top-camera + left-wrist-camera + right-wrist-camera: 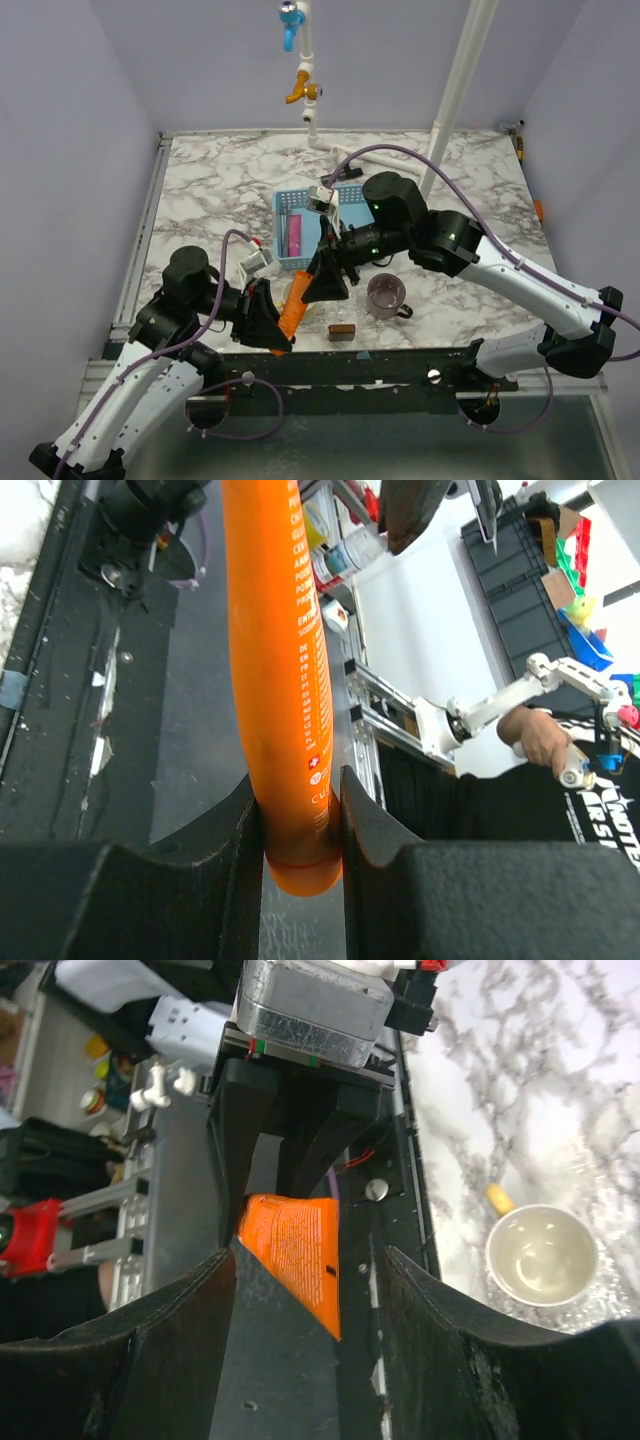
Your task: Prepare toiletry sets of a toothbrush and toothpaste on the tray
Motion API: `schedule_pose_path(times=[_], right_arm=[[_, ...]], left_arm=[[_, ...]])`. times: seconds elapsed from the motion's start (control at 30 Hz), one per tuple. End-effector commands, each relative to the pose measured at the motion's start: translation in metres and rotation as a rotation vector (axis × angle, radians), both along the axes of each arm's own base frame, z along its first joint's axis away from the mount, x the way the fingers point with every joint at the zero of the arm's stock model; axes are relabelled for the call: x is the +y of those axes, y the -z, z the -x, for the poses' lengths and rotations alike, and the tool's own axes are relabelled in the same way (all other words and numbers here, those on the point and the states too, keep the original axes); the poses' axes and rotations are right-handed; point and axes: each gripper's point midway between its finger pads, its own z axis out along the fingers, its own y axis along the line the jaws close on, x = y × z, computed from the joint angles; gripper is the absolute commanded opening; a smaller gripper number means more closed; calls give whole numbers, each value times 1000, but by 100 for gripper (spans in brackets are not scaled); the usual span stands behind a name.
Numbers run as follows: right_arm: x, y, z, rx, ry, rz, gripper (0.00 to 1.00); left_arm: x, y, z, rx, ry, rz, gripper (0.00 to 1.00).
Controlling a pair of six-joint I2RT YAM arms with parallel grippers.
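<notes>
The toothpaste (294, 308) is an orange tube held up over the table's near edge. My left gripper (278, 325) is shut on its capped end. In the left wrist view the tube (285, 660) runs up and away from my left gripper (300, 815), whose black fingers (225, 840) press it from both sides. My right gripper (327, 283) stands open around the tube's flat crimped end (300, 1245); in the right wrist view neither finger (190, 1310) of that gripper (310, 1270) touches it. The blue tray (279, 215) sits mid-table just beyond. I cannot make out the toothbrush.
A pink item (297, 236) lies in the tray. A cup (386, 295) stands right of the grippers, and another, cream with a yellow handle, is seen at the right wrist view's right side (497, 1198). A brown block (342, 331) lies near the front edge. White pipes (455, 90) rise at the back.
</notes>
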Motion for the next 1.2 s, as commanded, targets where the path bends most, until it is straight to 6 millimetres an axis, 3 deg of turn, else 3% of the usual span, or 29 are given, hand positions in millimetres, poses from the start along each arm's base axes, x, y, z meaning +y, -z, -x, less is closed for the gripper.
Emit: schedule_pose_path(times=[0.0,0.1,0.4,0.57,0.63,0.73,0.8,0.83,0.93,1.0,1.17], right_arm=[[-2,16,22,90,-132,45,63],[0,20,29,124,-177,40,60],[-1,26,38,166,-237,41,40],[-1,32,43,198,-271,51,22],[-2,33,44,201,-274,51,20],[-2,33,44,202,-276,50,2],[-2,34,45,204,-279,51,0],[-3,34,45,206,-282,48,0],[-3,34,43,196,-267,47,0],[-3,33,41,187,-249,50,0],[-7,36,30,149,-163,94,0]], left_arm=[[1,0,15,-39,53,-17,0],[0,3,17,-44,68,-30,0],[-3,9,19,-49,91,-64,0],[-4,10,19,-51,94,-70,0],[-5,11,19,-54,89,-72,0],[-5,12,18,-54,87,-74,0],[-5,13,18,-55,83,-75,0],[-5,13,17,-57,80,-77,4],[-6,14,14,-69,59,-89,37],[-6,14,12,-82,46,-92,50],[-8,15,-6,-147,-60,-133,73]])
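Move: The left hand already holds the toothpaste tube near its cap. The tube's middle is about 4 cm ahead, 2 cm right and 3 cm above that hand, and about 4 cm back, 2 cm left and 4 cm below the open right hand. From the right hand, the cream mug stands roughly 5 cm ahead, 4 cm left and 22 cm down; the brown block is 1 cm back, 6 cm right and 25 cm down. The right fingers shut on the flat tail end of the toothpaste tube and pinch it, the hand first easing about 3 cm back and as far down, turning some 15 degrees. The left hand carries the cap end about 2 cm back and down, keeping its grip until the right hand has hold, then opens around the tube and lets go. ##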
